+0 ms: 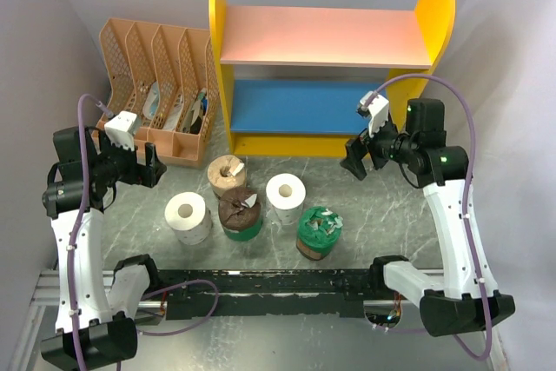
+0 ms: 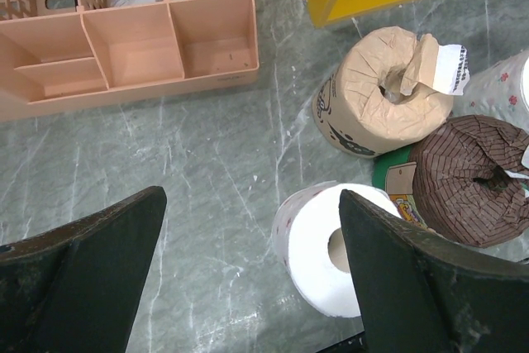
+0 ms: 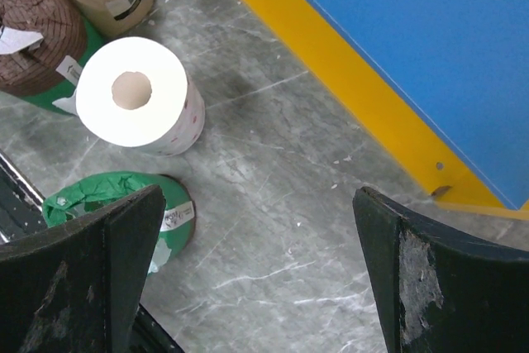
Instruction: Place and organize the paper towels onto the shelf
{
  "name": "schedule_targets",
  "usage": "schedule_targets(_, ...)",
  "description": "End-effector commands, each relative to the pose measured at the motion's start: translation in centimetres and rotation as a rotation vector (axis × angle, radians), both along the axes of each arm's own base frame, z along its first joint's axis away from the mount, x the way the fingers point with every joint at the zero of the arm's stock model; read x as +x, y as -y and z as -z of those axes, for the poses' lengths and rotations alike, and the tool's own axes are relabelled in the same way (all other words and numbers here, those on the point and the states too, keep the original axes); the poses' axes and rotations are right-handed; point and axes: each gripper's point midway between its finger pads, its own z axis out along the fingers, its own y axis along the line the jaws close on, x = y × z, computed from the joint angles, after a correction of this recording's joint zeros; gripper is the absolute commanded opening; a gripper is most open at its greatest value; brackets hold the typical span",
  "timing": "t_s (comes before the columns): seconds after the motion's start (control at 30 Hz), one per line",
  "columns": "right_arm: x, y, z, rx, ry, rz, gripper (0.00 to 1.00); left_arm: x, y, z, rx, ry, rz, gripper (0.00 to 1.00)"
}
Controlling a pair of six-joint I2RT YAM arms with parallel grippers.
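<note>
Several paper towels stand on the grey table in front of the shelf (image 1: 224,41): a tan roll (image 1: 227,175), a white roll (image 1: 188,216), a brown roll in green wrap (image 1: 240,213), a second white roll (image 1: 285,196) and a green-wrapped roll (image 1: 318,232). Both the pink upper board (image 1: 321,36) and the blue lower board (image 1: 304,106) are bare. My left gripper (image 1: 152,165) hovers open left of the rolls; in its wrist view the left gripper (image 2: 252,200) is above bare table beside the white roll (image 2: 318,245). My right gripper (image 1: 358,162) hangs open by the shelf's front edge, and the right gripper (image 3: 258,196) holds nothing.
A peach slotted file organizer (image 1: 161,84) with papers stands left of the shelf, just behind the left gripper. A black rail (image 1: 261,288) runs along the near edge between the arm bases. White walls close in both sides.
</note>
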Motion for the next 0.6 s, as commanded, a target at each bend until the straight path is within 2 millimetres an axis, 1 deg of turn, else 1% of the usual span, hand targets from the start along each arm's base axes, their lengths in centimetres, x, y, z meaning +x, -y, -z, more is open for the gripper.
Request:
schedule_targets(0.0,0.1,-0.9,1.1,-0.010,-0.068,-0.081,1.00,0.3,-0.3,-0.9,0.008,0.044,-0.019,0.98)
schedule_targets(0.03,0.6,-1.5,0.7,0.006,-0.085,-0.096,1.00,0.2,-0.3,-0.9,0.007,0.043,-0.019,0.98)
schedule_targets(0.1,1.7,-2.9,1.0,0.012,-0.144,-0.116,1.00,0.3,-0.4,-0.7,0.008,0.037,-0.021,0.98)
schedule_targets(0.13,2.0,-3.8,1.2,-0.006,-0.160,-0.136,1.00,0.4,-0.4,-0.7,0.008,0.034,-0.024,0.99)
schedule_targets(0.23,2.3,-6.3,1.1,-0.080,-0.107,-0.179,1.00,0.3,-0.5,-0.7,0.012,0.038,-0.033,0.99)
schedule_targets(0.33,2.0,-8.7,1.1,-0.140,-0.071,-0.231,1.00,0.2,-0.7,-1.0,0.019,0.056,-0.047,0.99)
schedule_targets(0.37,1.7,-9.5,1.4,-0.149,-0.092,-0.263,1.00,0.2,-0.7,-1.0,0.019,0.058,-0.051,0.99)
schedule_targets(0.4,1.0,-11.0,2.4,-0.162,-0.130,-0.319,1.00,0.3,-0.8,-1.0,0.020,0.056,-0.056,0.99)
schedule_targets(0.43,0.6,-11.9,2.9,-0.169,-0.155,-0.348,1.00,0.3,-0.9,-1.0,0.020,0.053,-0.056,0.99)
schedule_targets(0.47,0.4,-12.4,3.4,-0.177,-0.164,-0.357,1.00,0.3,-0.9,-1.0,0.020,0.054,-0.058,0.98)
schedule_targets(0.5,0.1,-13.3,4.0,-0.189,-0.164,-0.374,1.00,0.3,-0.9,-0.9,0.020,0.052,-0.056,0.98)
schedule_targets(0.57,0.1,-13.9,5.2,-0.213,-0.155,-0.378,1.00,0.3,-0.9,-0.9,0.018,0.052,-0.056,0.98)
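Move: The white roll nearest the right hand lies about 16 cm to its left, 2 cm back and some 22 cm below it. The green roll is about 7 cm left and 12 cm back; the brown roll is 28 cm left and 6 cm back; the tan roll is 31 cm left and 3 cm ahead, all at much the same depth. From the left hand, that same white roll lies some 30 cm to the right, 2 cm back and 18 cm below. Swing the open right gripper left towards the white roll, about 13 cm, bowing some 3 cm forward at first and then coming back while sinking slightly. Turn the wrist roughly 20 degrees counter-clockwise on the way, keep the fingers wide open and stay above the rolls without touching them. ##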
